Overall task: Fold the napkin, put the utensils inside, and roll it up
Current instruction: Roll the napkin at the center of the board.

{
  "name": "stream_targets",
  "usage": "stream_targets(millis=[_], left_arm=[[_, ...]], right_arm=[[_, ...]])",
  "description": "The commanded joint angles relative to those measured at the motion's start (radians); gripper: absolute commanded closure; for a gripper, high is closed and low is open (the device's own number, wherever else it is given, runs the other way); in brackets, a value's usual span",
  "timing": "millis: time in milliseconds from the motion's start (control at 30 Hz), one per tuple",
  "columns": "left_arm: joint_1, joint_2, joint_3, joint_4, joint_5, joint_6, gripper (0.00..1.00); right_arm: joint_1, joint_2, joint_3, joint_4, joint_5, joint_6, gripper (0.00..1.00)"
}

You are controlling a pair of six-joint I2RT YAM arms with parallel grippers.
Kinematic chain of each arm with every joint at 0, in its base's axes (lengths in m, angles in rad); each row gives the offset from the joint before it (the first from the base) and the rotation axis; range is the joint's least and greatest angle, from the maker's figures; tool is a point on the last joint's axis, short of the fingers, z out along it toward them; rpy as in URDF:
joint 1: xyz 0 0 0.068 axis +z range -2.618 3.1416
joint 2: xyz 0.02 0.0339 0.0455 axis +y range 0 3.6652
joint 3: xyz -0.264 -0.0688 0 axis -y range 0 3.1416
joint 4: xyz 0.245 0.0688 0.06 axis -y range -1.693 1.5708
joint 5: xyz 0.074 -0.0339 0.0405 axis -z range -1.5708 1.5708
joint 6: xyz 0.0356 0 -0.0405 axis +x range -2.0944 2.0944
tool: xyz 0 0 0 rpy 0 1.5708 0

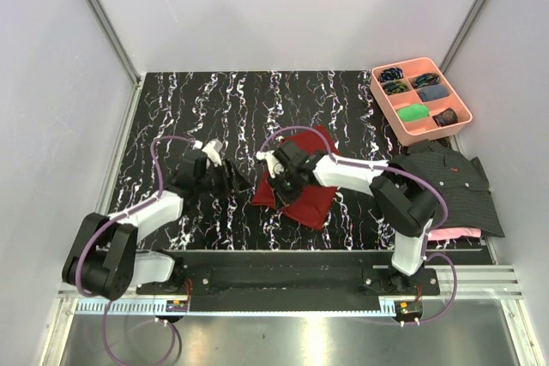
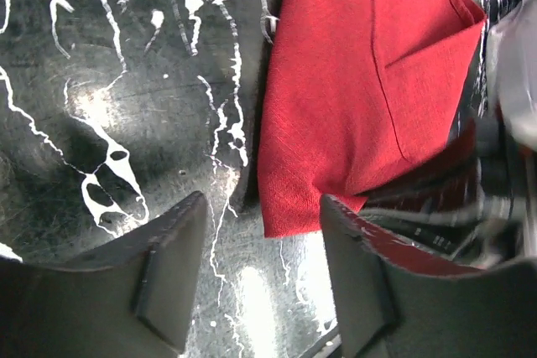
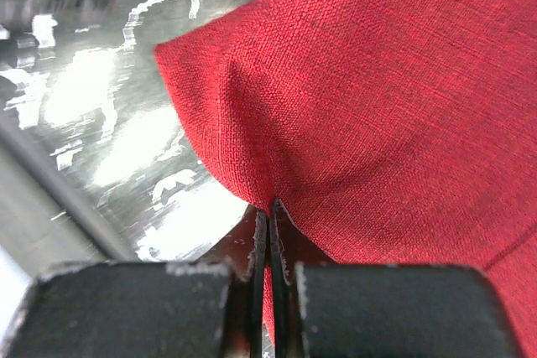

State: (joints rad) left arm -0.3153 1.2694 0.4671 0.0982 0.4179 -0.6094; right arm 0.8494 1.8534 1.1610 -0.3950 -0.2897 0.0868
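The dark red napkin (image 1: 310,190) lies folded on the black marbled table (image 1: 214,109), in the middle. My right gripper (image 1: 276,179) is shut on the napkin's edge near its left side; in the right wrist view the cloth (image 3: 377,106) is pinched between the closed fingertips (image 3: 270,211). My left gripper (image 1: 236,179) stands open just left of the napkin, nothing between its fingers; the left wrist view shows a napkin corner (image 2: 289,215) lying free on the table ahead of the jaws (image 2: 264,215). The utensils are out of view.
A pink tray (image 1: 390,113) with small rolled items sits at the back right. A dark striped shirt (image 1: 450,182) lies at the right edge, with a pink cloth (image 1: 455,233) poking out beneath it. White walls enclose the table.
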Motion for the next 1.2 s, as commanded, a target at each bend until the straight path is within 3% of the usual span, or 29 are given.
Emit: stream_targets(millis=[0,167,533,1167], left_arm=[[-0.044,-0.076,-0.002,0.055,-0.045,0.079,0.34],[-0.091,-0.087,-0.001,0.032,-0.076,0.123,0.28],[-0.154,-0.047,0.001,0.005,-0.162,0.177,0.19],[-0.225,0.030,0.031,0.040,-0.099,0.250,0.16]], right_arm=[[-0.068,0.053,0.060,-0.027,-0.377,0.014,1.00],[-0.136,0.127,0.103,-0.027,-0.560,0.021,1.00],[-0.250,0.239,0.140,-0.028,-0.778,0.010,1.00],[-0.328,0.349,0.151,-0.027,-0.838,0.007,1.00]])
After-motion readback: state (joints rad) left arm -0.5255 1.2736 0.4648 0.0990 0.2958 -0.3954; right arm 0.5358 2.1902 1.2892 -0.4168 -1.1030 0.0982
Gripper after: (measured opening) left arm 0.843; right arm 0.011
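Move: The near-left corner of the napkin sticks out about 6 cm to the right of my left fingertips, some 5 cm nearer the base and 4 cm lower. My right gripper's tips lie roughly 11 cm to the right of my left hand and 5 cm back. The right hand already pinches the napkin beside that corner; from it the body of the napkin is centred about 5 cm farther out and 6 cm to the right, with the near-right corner some 8 cm back and 11 cm to the right. Keeping its pinch on the napkin's left end, my right hand turns the cloth over almost on the spot, swinging its fingers some 45 degrees from pointing down to pointing mostly left and a little back, lifting about 1 cm, then easing forward and down. My left hand, not holding the cloth, rises slightly, then goes right, back and down, about 4 cm in all, opening wider as it nears the free corner. ##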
